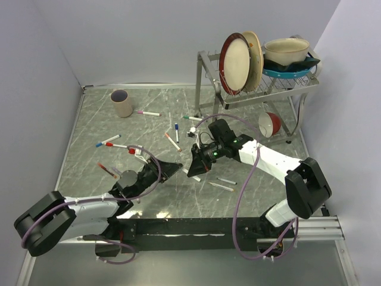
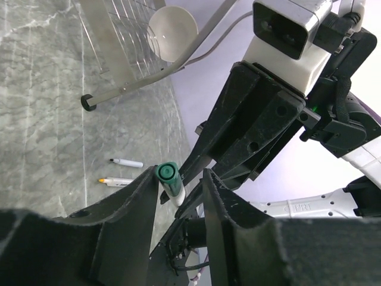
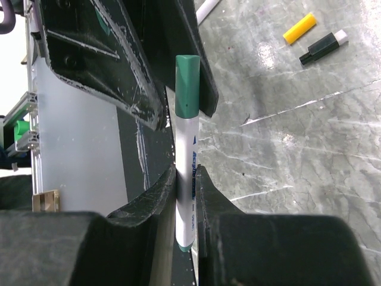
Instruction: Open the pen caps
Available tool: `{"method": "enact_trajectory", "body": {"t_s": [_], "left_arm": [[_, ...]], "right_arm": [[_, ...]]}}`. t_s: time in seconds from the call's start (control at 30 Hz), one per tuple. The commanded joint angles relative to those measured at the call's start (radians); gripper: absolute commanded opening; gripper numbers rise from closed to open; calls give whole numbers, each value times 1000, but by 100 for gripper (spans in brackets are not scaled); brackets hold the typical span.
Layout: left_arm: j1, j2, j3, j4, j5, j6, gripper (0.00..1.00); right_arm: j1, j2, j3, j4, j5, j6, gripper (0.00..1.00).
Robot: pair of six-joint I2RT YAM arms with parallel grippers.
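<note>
My right gripper (image 3: 187,179) is shut on the white barrel of a pen (image 3: 186,173) and holds it above the table. The pen's green cap (image 3: 187,86) points toward my left gripper (image 2: 180,174). The left jaws stand apart around that cap (image 2: 168,176); it rests against one finger, with a gap to the other. From above, the two grippers (image 1: 176,168) (image 1: 196,162) meet at mid-table. Several capped pens lie farther back, among them a pink-capped one (image 1: 147,112) and a blue-capped one (image 1: 108,141). A loose yellow cap (image 3: 299,28) and a black cap (image 3: 323,46) lie on the marble.
Two uncapped pens (image 1: 221,186) lie just right of the grippers. A beige cup (image 1: 121,102) stands at the back left. A metal dish rack (image 1: 205,77) with plates and a bowl fills the back right, and a red bowl (image 1: 271,123) sits under it.
</note>
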Motion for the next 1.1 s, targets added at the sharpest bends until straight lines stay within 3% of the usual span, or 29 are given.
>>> {"method": "enact_trajectory", "body": {"t_s": [0.0, 0.07, 0.13, 0.2, 0.23, 0.3, 0.43, 0.5, 0.63, 0.87, 0.93, 1.07], "left_arm": [[-10, 11, 46, 71, -21, -6, 36], [-10, -3, 62, 35, -40, 0, 31], [-10, -30, 72, -19, -53, 6, 21], [-10, -58, 80, -65, -93, 8, 3], [-10, -99, 79, -94, -113, 8, 1], [-10, -160, 79, -229, -206, 4, 1], [24, -431, 72, -566, -408, -35, 1], [94, -516, 53, -687, -434, -63, 1], [237, -680, 20, -798, -354, -94, 1], [315, -705, 11, -871, -308, -98, 1], [317, -690, 19, -895, -297, -91, 1], [317, -592, 101, -1111, -227, -65, 1]], "right_arm": [[-5, -18, -5, 31, -26, 7, 0], [-6, -16, -3, 29, -27, 5, 0], [-6, -10, -5, 29, -26, 4, 0], [-6, -1, -3, 24, -27, -2, 0], [-6, 2, -3, 21, -26, -5, 0], [-6, 7, 1, 3, -21, -22, 0], [-2, 10, -5, -12, -6, -38, 0], [4, 22, -10, -19, -12, -45, 0], [43, 51, 7, -60, 25, -78, 0], [102, 76, 35, -140, 114, -177, 0], [102, 79, 79, -240, 156, -254, 0], [101, -11, 64, -284, 426, -358, 0]]}}
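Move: The green pen's cap sits between the left hand's open fingers, about 1 cm ahead of that hand at its height. The right hand holds the body, with the cap about 6 cm to its left, 3 cm ahead and 3 cm above it. On the table some 12 cm below the left hand, a loose black cap lies about 6 cm left and 1 cm ahead, a yellow cap 10 cm left and level with it. The green cap is pinched as the left fingers shut, then pulled off to the left: the left hand sweeps some 14 cm left and 5 cm forward, rising slightly before dipping, turning about 35 degrees counter-clockwise. The right hand keeps its grip on the body, gets drawn about 3 cm left and 2 cm up, then comes back and sinks to about 5 cm below its start. ##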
